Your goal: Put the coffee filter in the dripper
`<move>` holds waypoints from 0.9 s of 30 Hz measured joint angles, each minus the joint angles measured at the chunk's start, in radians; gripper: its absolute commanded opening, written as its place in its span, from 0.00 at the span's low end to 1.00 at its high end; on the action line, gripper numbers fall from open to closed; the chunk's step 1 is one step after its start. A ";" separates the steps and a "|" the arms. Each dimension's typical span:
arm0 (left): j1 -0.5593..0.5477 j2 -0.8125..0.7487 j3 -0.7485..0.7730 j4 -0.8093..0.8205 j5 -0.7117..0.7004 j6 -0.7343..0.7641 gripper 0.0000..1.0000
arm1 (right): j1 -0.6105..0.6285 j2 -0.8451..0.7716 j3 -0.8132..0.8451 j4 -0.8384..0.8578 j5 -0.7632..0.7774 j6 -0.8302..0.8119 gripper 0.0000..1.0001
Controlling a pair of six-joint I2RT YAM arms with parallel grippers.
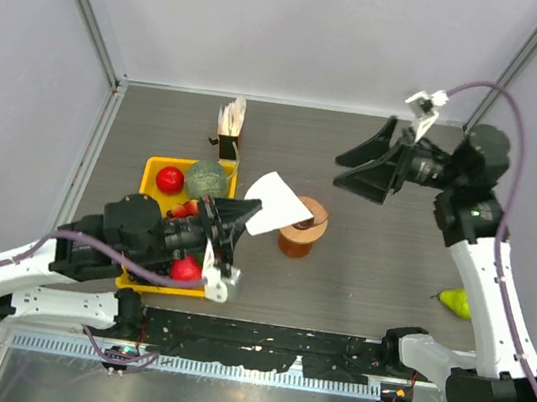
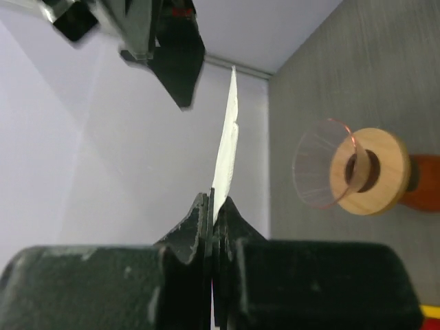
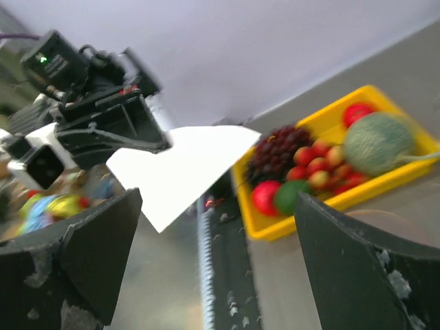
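My left gripper (image 1: 235, 218) is shut on the coffee filter (image 1: 275, 205), a flat white paper fan held in the air just left of the dripper (image 1: 304, 218). The left wrist view shows the filter (image 2: 225, 148) edge-on, pinched between the closed jaws, with the dripper's tan ring (image 2: 370, 170) and clear cone to its right. The dripper sits on a brown-orange jug. My right gripper (image 1: 358, 170) is open and empty, raised at the back right and facing the filter (image 3: 185, 172).
A yellow tray (image 1: 152, 168) of fruit, with a green melon (image 1: 209, 180) and red fruit, lies left of the dripper. An upright bundle of cream papers with a dark box (image 1: 230, 127) stands behind it. A green pear (image 1: 455, 302) lies at the right.
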 measured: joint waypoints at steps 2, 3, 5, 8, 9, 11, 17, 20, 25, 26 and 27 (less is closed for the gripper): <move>0.054 0.025 0.079 -0.074 0.024 -0.163 0.00 | -0.061 -0.009 0.101 -0.159 0.044 -0.191 0.96; 0.096 0.051 0.130 -0.127 0.048 -0.263 0.00 | -0.075 -0.013 0.150 -0.252 0.078 -0.301 0.96; 0.204 0.115 0.251 -0.235 0.127 -0.461 0.00 | -0.074 -0.027 0.210 -0.400 0.143 -0.489 0.96; 0.330 0.218 0.410 -0.359 0.242 -0.682 0.00 | -0.067 -0.076 0.217 -0.587 0.248 -0.732 0.96; 0.362 0.249 0.454 -0.396 0.283 -0.745 0.00 | -0.067 -0.090 0.207 -0.627 0.271 -0.784 0.96; 0.423 0.313 0.523 -0.469 0.380 -0.853 0.00 | -0.067 -0.132 0.162 -0.715 0.315 -0.893 0.95; 0.564 0.464 0.658 -0.661 0.651 -0.992 0.00 | -0.058 -0.228 0.091 -0.896 0.339 -1.087 0.96; 0.570 0.481 0.674 -0.724 0.743 -0.992 0.00 | -0.013 -0.261 0.090 -0.913 0.332 -1.121 0.96; 0.569 0.498 0.700 -0.789 0.840 -0.989 0.01 | 0.086 -0.305 0.023 -0.849 0.332 -1.099 0.96; 0.569 0.507 0.707 -0.795 0.850 -0.986 0.01 | 0.100 -0.304 0.014 -0.838 0.332 -1.094 0.96; 0.569 0.517 0.715 -0.802 0.859 -0.985 0.00 | 0.118 -0.295 0.010 -0.832 0.332 -1.091 0.96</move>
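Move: The left hand grips the coffee filter well above the table; the dripper it is meant for stands about 9 cm ahead and 10 cm to its right, some 25 cm lower, set on the glass carafe. The middle of the fruit tray is roughly 10 cm ahead and 18 cm to this hand's left, with the melon about 20 cm ahead and 13 cm left. From the empty right hand the dripper is about 2 cm ahead, 4 cm left and 27 cm below. Keeping the coffee filter pinched in its shut fingers, the left hand swings about 4 cm forward and comes back almost to where it was, ending some 3 cm lower, while it rolls about 85 degrees, its front side going down, so the fingers point right and slightly down. The right hand, already open and empty, edges forward and up, then drops to about 7 cm below its start while drawing back and to the right, easing left again at the end, its fingers tipping downward as it rolls, still wide open near the dripper's base-side right. ##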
